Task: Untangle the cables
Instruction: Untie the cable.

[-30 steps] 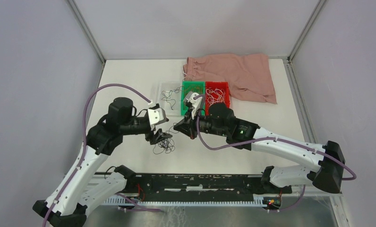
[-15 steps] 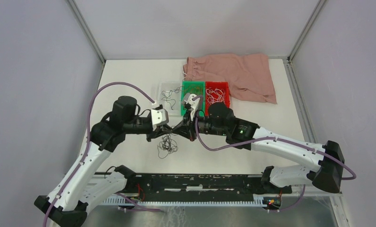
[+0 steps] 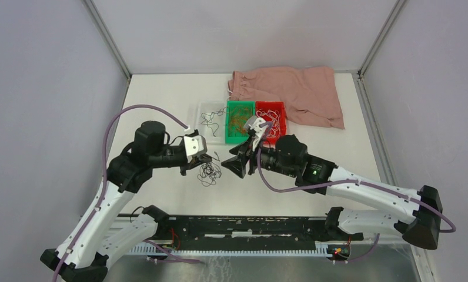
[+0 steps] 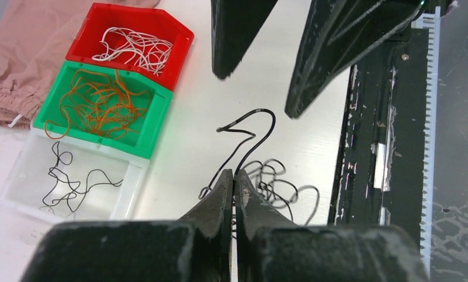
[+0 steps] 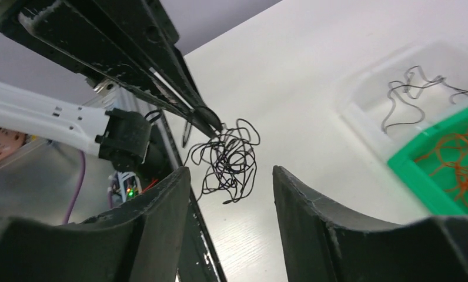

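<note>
A loose tangle of black cables (image 3: pixel 207 174) hangs above the white table between the two arms. My left gripper (image 3: pixel 203 160) is shut on one black strand (image 4: pixel 247 130) that loops up out of the tangle (image 4: pixel 278 185). My right gripper (image 3: pixel 227 166) stands open just right of the tangle, holding nothing. In the right wrist view the tangle (image 5: pixel 229 158) lies beyond the open right gripper (image 5: pixel 229 170), with the left fingers (image 5: pixel 190 100) pinching its top edge. Both right fingers (image 4: pixel 231 35) hang above the strand in the left wrist view.
Three small bins stand behind the tangle: a clear one (image 3: pixel 199 120) with black cables, a green one (image 3: pixel 240 103) with orange cables, a red one (image 3: pixel 270 103) with white cables. A pink cloth (image 3: pixel 296 94) lies at the back right. The black rail (image 3: pixel 249 226) runs along the near edge.
My left gripper has closed on a black strand. My right gripper has let go, opened and drawn back to the right.
</note>
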Motion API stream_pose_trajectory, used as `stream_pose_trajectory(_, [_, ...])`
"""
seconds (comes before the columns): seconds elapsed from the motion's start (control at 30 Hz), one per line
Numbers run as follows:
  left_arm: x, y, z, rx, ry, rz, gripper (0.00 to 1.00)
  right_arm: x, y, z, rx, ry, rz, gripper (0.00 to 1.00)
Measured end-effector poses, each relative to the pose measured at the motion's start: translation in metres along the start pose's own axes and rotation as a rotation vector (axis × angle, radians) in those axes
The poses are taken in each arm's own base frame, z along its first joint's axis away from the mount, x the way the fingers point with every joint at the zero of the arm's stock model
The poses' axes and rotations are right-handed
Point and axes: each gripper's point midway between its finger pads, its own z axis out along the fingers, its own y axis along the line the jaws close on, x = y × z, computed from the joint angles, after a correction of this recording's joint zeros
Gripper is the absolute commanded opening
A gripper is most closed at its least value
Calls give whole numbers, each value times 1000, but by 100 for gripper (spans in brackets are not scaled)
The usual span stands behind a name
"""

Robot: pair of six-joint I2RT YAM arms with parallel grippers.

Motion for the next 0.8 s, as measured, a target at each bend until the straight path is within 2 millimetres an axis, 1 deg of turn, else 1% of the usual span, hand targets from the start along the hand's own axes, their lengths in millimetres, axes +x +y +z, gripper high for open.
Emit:
stream_pose_trajectory(0.13, [-11, 2, -1, -4, -20, -46, 3, -9, -13, -15, 72, -85, -7, 62])
stream_pose_trajectory(0.2, [-18, 2, -1, 2, -35, -74, 3, -12, -14, -15, 77, -104, -8, 62])
stream_pose_trajectory(0.3, [-29, 4, -1, 4, -57, -115, 3, -18, -10, -11, 57, -129, -9, 61])
stream_pose_trajectory(0.37, [-34, 2, -1, 14, -68, -135, 3, -18, -10, -6, 53, -135, -8, 61])
stream_pose_trajectory(0.47, [-38, -1, -2, 30, -81, -155, 3, -14, -13, 2, 57, -132, -5, 60])
stream_pose_trajectory(0.57, [-40, -5, -2, 50, -87, -162, 3, -14, -18, 7, 78, -143, 2, 58])
stream_pose_trajectory(0.67, [-43, -9, -2, 82, -93, -168, 3, -21, -26, 9, 126, -180, 15, 57])
stream_pose_trajectory(0.8, [-50, -17, -3, 139, -107, -177, 3, -35, -32, 10, 163, -257, 44, 60])
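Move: The left hand, shut on the black cable, has a short free loop standing about 3 cm to its right and 1 cm ahead; the tangle hangs some 9 cm beneath it. From the open right hand that loop is about 4 cm to the left and 1 cm ahead, nearly level. The clear tray lies roughly 20 cm ahead of the right hand and 6 cm left, the green tray 20 cm ahead and 3 cm right, both some 25 cm lower. The left hand keeps its pinch on the black cable and lifts it about 4 cm, then also draws it back and right by 2 cm each, rolling some 10 degrees so the loop is carried in beside the right fingers. The right hand, staying open, first backs off about 2 cm to its right and returns, then works forward about 4 cm and up 2 cm past the left fingertips, its own fingers tipping up and swinging clockwise by 10 to 15 degrees, with its rear finger at the loop. ##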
